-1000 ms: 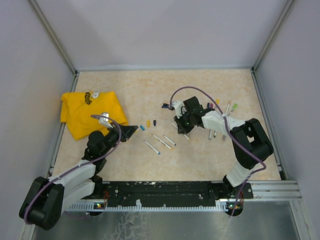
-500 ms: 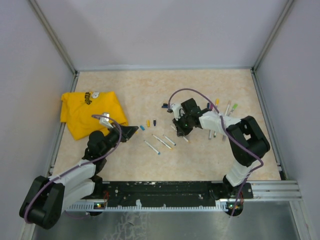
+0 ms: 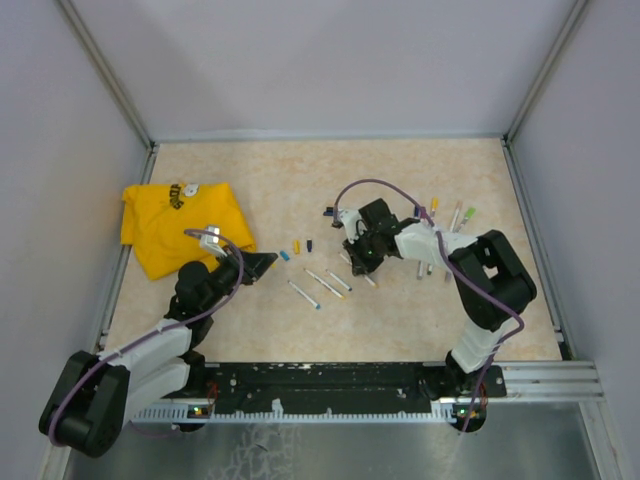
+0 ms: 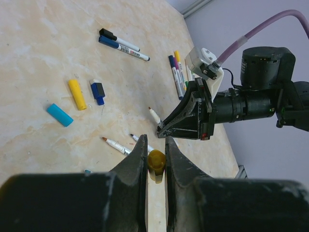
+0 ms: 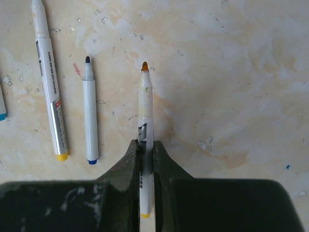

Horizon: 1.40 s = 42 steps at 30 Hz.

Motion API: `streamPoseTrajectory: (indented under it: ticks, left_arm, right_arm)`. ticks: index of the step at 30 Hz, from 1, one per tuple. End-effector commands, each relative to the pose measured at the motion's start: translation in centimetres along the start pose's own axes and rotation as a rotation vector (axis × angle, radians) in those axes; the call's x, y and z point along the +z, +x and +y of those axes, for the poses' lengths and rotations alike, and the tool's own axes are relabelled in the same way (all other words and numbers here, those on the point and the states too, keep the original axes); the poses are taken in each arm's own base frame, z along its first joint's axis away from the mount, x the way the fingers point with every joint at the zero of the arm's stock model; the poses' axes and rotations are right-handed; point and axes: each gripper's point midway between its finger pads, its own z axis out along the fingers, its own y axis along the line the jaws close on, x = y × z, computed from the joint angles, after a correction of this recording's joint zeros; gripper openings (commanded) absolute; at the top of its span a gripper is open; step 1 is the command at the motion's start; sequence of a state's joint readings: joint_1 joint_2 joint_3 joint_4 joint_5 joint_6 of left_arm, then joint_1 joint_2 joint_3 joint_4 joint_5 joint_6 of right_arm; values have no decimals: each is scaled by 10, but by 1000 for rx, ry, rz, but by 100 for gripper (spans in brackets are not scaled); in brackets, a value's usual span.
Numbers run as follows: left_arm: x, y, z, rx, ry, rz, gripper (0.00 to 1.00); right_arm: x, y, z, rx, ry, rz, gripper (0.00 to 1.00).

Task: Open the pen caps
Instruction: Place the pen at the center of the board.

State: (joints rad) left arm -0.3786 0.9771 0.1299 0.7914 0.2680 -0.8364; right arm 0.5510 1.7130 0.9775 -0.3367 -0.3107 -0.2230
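Note:
In the left wrist view my left gripper [image 4: 155,155] is shut on a small yellow pen cap [image 4: 156,162], held well above the table. Loose pen caps lie ahead of it: yellow [image 4: 77,94], dark blue [image 4: 97,92] and light blue [image 4: 60,115]. My right gripper [image 5: 146,145] is shut on a whitish uncapped pen [image 5: 146,111] with an orange tip and a yellow end, low over the table. From above, the left gripper [image 3: 268,262] sits left of the caps [image 3: 296,246] and the right gripper [image 3: 358,260] to their right.
Uncapped pens [image 3: 323,283] lie between the two arms. Two more [image 5: 90,116] lie left of the held pen. Capped pens [image 3: 445,225] are grouped at the right, and two [image 4: 123,43] lie further back. A yellow cloth [image 3: 180,225] lies at the left.
My right gripper has shifted slightly left and nearer with the pen still in it. The left arm has not moved.

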Motion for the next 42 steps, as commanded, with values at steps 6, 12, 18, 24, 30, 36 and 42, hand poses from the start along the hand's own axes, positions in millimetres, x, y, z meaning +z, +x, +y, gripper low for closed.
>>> streamPoseTrajectory:
  ticks: [6,12,18,24,30,36,42]
  left_arm:
    - [-2,4,-1,-7,14,16,0]
    - [-2,4,-1,-8,16,17,0]
    - [-2,5,-3,-13,22,25,0]
    - [-1,7,-6,-21,37,44,0]
    - [2,10,-8,-26,43,73,0]
    - [9,17,-9,-34,30,117,0]
    - [17,25,-13,-4,9,137,0]
  right_arm:
    - [3,-22,-3,-20,52,-30,2]
    - [2,-21,-7,-24,78,-19,9]
    - [-4,-25,-6,-32,76,-26,19]
    - [-11,-29,-5,-44,82,-44,30]
    - [-20,-36,-6,-58,100,-70,34]
    - [-41,-51,-5,-91,124,-138,40]
    - [-57,-59,0,-133,123,-183,43]
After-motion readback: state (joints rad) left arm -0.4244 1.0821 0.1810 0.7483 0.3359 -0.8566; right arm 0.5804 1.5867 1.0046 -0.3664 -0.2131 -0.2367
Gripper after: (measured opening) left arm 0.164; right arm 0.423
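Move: The right hand grips the uncapped orange pen near its middle, so the pen and its spot on the board are right at the fingertips. The blue-ended pen lies about 5 cm to the left and 3 cm back, the other uncapped orange pen about 9 cm left and 3 cm back, and the teal pen some 14 cm left and 6 cm back. From the left hand, the held pen is about 19 cm right, 1 cm ahead and 13 cm below. The right hand, already down at the board, eases the orange pen barely half a centimetre left and forward beside the row of uncapped pens, then opens its fingers to a little under half and lets go, before rising about 5 cm with a slight forward drift as the fingertips tip up some 10 degrees. Late on, the left hand, still pinching a yellow cap, sinks about 2 cm and shifts some 2 cm to the right, nearer the laid pen. ##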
